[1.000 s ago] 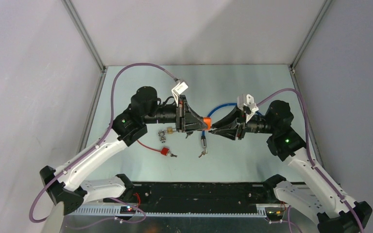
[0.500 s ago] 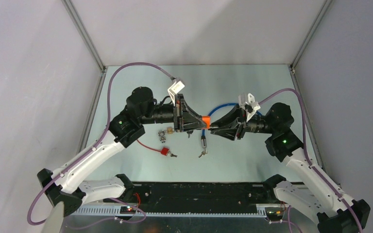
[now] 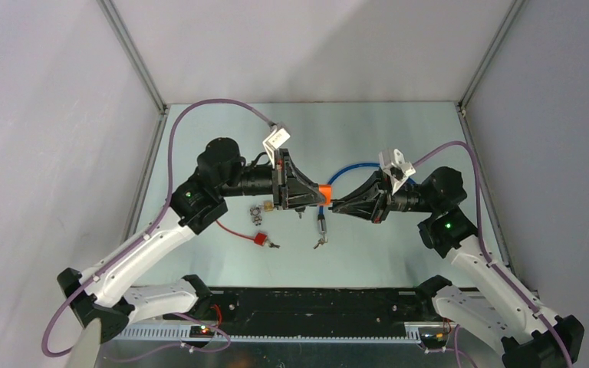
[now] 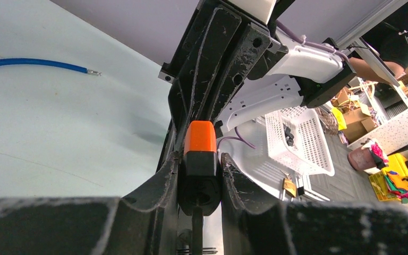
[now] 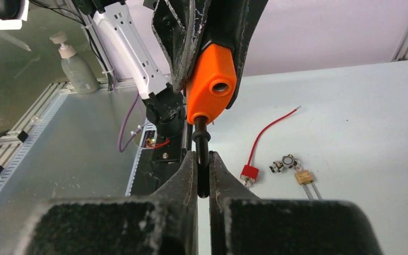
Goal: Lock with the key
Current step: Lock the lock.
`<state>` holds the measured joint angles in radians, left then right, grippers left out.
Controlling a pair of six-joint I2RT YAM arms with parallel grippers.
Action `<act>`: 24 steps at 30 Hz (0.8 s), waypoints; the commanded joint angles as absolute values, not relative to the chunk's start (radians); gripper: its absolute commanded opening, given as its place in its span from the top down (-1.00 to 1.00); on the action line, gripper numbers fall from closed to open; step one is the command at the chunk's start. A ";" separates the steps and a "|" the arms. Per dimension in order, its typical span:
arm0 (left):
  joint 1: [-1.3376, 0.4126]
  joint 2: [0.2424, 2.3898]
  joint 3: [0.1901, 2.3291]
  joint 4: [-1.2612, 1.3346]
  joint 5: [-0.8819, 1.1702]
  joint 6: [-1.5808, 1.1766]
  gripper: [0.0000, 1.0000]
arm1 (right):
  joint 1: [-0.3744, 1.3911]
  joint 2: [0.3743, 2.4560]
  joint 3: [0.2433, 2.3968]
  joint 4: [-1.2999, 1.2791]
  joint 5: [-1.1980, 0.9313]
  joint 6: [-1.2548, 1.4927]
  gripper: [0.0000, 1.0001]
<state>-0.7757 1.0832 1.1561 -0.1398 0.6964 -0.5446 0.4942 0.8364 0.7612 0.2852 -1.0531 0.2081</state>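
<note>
An orange and black lock (image 3: pixel 324 192) hangs in mid-air over the table's middle, with my left gripper (image 3: pixel 316 194) shut on its black part. In the left wrist view the lock (image 4: pixel 200 139) sits squeezed between both fingers, and that gripper (image 4: pixel 199 162) points at the right arm. A black key (image 5: pixel 202 139) sticks out of the orange lock (image 5: pixel 211 87) at its lower end. My right gripper (image 5: pixel 203 162) is shut on the key's head, both pads against it. From above, the right gripper (image 3: pixel 337 205) meets the lock from the right.
On the table below lie a red wire with a small red padlock (image 3: pixel 261 238), a brass padlock with a key ring (image 3: pixel 261 208) and a metal cable end with keys (image 3: pixel 321 230). A blue cable (image 3: pixel 353 168) curves behind the grippers. Grey walls enclose the table.
My right gripper has shut on the key in the lock, and its arm has shifted slightly. The left gripper still holds the lock in nearly the same place.
</note>
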 commanded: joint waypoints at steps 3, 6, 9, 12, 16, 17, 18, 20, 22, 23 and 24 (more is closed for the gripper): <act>-0.764 1.051 1.162 -0.074 0.671 -0.548 0.99 | 0.494 0.808 0.746 0.427 -1.016 0.322 1.00; -0.757 1.053 1.148 -0.081 0.652 -0.528 -0.01 | 0.494 0.802 0.745 0.440 -0.992 0.376 1.00; -0.749 1.045 1.129 -0.101 0.591 -0.487 -0.87 | 0.489 0.789 0.746 0.409 -0.946 0.409 1.00; -0.725 1.024 1.114 -0.107 0.532 -0.434 -0.99 | 0.484 0.760 0.740 0.385 -0.871 0.430 1.00; -0.712 0.995 1.102 -0.090 0.504 -0.375 -0.99 | 0.477 0.742 0.739 0.371 -0.848 0.475 1.00; -0.712 0.989 1.098 -0.080 0.504 -0.363 -0.99 | 0.477 0.741 0.740 0.368 -0.847 0.483 1.00; -0.711 0.986 1.097 -0.076 0.512 -0.344 -0.99 | 0.477 0.740 0.741 0.366 -0.848 0.485 1.00; -0.710 0.977 1.094 -0.063 0.549 -0.313 -0.99 | 0.476 0.736 0.740 0.349 -0.844 0.482 1.00; -0.710 0.968 1.086 -0.041 0.598 -0.282 -0.99 | 0.476 0.734 0.740 0.338 -0.842 0.475 1.00; -0.710 0.961 1.076 -0.025 0.614 -0.261 -0.99 | 0.474 0.736 0.741 0.338 -0.846 0.477 1.00; -0.710 0.958 1.073 -0.018 0.636 -0.251 -0.99 | 0.475 0.737 0.742 0.337 -0.850 0.478 1.00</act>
<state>-0.7166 0.9890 1.0954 -0.0921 0.5552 -0.3538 0.4793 0.7536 0.7277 0.3012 -0.8700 0.4564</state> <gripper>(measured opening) 0.995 0.052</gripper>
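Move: Between the left fingers sits the body of the orange-and-black lock, its middle about 2 cm to their right and level; from the right hand, pinching its shackle, it lies some 5 cm left and 1 cm ahead. The lock's keys hang about 4 cm left, 2 cm back and 2 cm below the left hand. On the table, 36 cm beneath it, the blue cable lock's head is about 4 cm ahead and 0 cm sideways, the brass padlock 10 cm ahead and 14 cm left. Letting go of the lock body, the left hand opens wide from its narrow grip and draws off forward and left, roughly 4 cm, dipping about 1 cm before rising, while it turns some 20 degrees, partly counter-clockwise. The right fingers stay shut on the shackle; that hand rises about 1.5 cm, eases slightly right, and turns some 15 degrees, rolling about its finger line and swinging clockwise. ##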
